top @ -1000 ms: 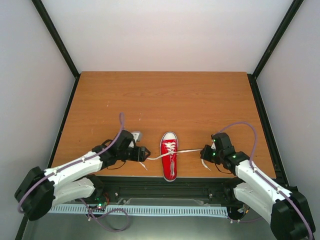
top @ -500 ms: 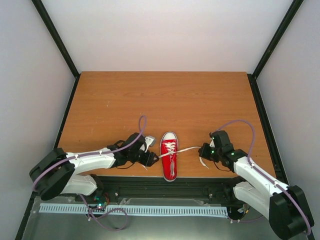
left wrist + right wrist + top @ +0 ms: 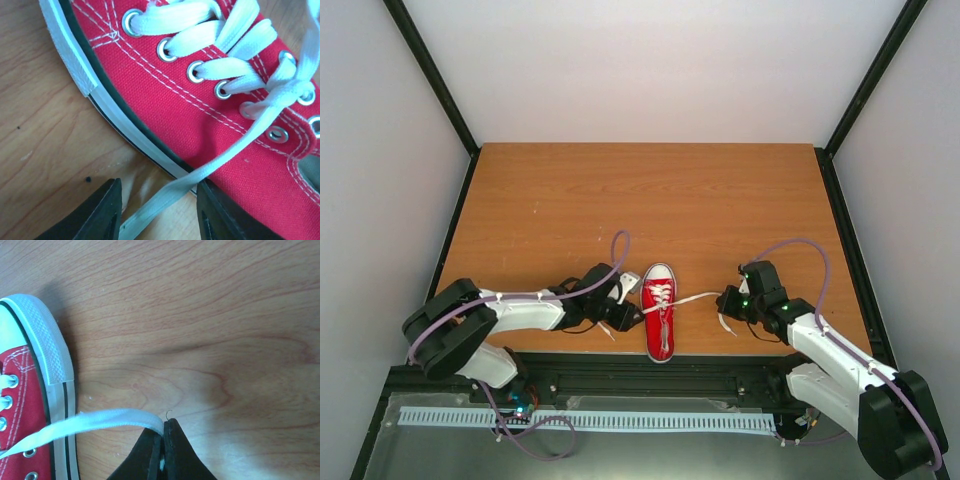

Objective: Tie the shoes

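The shoes are one small red sneaker (image 3: 659, 322) with a white toe cap, standing near the table's front edge with its toe pointing away. My left gripper (image 3: 632, 315) sits low against its left side. In the left wrist view the left gripper (image 3: 159, 200) is open, and the left lace (image 3: 170, 192) runs loosely between the fingers from the eyelets of the sneaker (image 3: 210, 115). My right gripper (image 3: 722, 302) is shut on the right lace (image 3: 695, 300), which stretches from the shoe. The right wrist view shows the right gripper (image 3: 163, 427) pinching that lace (image 3: 100, 421) beside the sneaker (image 3: 25, 390).
The wooden table (image 3: 650, 200) extends behind the shoe. A black rail (image 3: 650, 365) runs along the front edge just below the heel. White walls with black frame posts (image 3: 430, 75) close the sides and back.
My left arm has reached right, bringing its gripper up against the shoe's left side around the left lace. The right gripper barely moved, still holding its lace.
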Controlling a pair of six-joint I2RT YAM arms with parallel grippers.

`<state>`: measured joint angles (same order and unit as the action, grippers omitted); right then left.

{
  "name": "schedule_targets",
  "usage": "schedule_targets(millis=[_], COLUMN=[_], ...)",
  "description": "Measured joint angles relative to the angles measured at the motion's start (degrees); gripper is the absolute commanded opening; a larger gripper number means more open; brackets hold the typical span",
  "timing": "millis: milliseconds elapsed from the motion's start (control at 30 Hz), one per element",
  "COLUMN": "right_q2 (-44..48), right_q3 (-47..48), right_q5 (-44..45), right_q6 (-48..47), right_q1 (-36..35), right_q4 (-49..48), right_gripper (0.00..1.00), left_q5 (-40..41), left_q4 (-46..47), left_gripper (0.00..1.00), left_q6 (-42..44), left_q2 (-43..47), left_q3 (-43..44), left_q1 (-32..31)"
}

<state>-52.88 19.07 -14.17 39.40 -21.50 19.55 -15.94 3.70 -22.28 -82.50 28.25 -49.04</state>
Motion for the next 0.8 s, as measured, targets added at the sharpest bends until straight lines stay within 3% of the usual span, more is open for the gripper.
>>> schedule_targets(millis=[167, 233, 400, 800], right_q2=[0.0, 0.02, 0.02, -2.38], right_q3=[0.0, 0.0, 0.0, 2.6], right_q5=[0.02, 0.02, 0.07, 0.26], right_q6=[-0.31, -0.42, -0.59, -2.32], right_q1=[0.0, 0.0, 0.0, 0.0], right_q4=[0.0, 0.02, 0.07, 0.15], right_gripper=[0.03, 0.03, 0.03, 0.03], left_q5=[-1.99, -2.64, -1.31, -0.61], left_q4=[1.42, 1.81, 1.79, 3.65], left_gripper=[0.12, 0.07, 0.01, 0.01], left_q6=[0.72, 0.63, 0.02, -3.04], left_q2=[-0.85, -0.74, 1.29, 7.63], left_q3=[0.13, 0.13, -0.55, -0.74], left_q1=[-0.26, -0.57, -0.87, -0.85])
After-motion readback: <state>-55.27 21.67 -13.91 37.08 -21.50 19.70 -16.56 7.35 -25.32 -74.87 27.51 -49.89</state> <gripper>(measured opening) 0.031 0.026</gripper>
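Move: The left lace runs between the open left fingers, practically at the hand point and at most 1 cm below. The knot sits about 4 cm to that hand's right, 1 cm farther out and 2 cm higher; the shoe's middle is level with the hand, also some 4 cm to the right. From the right hand, shut on its own lace, the left lace's grip spot lies about 16 cm left and 2 cm back, 1 cm lower. Left fingers pinch the left lace beside the shoe, then rise about 5 cm; the right keeps its lace gripped. ##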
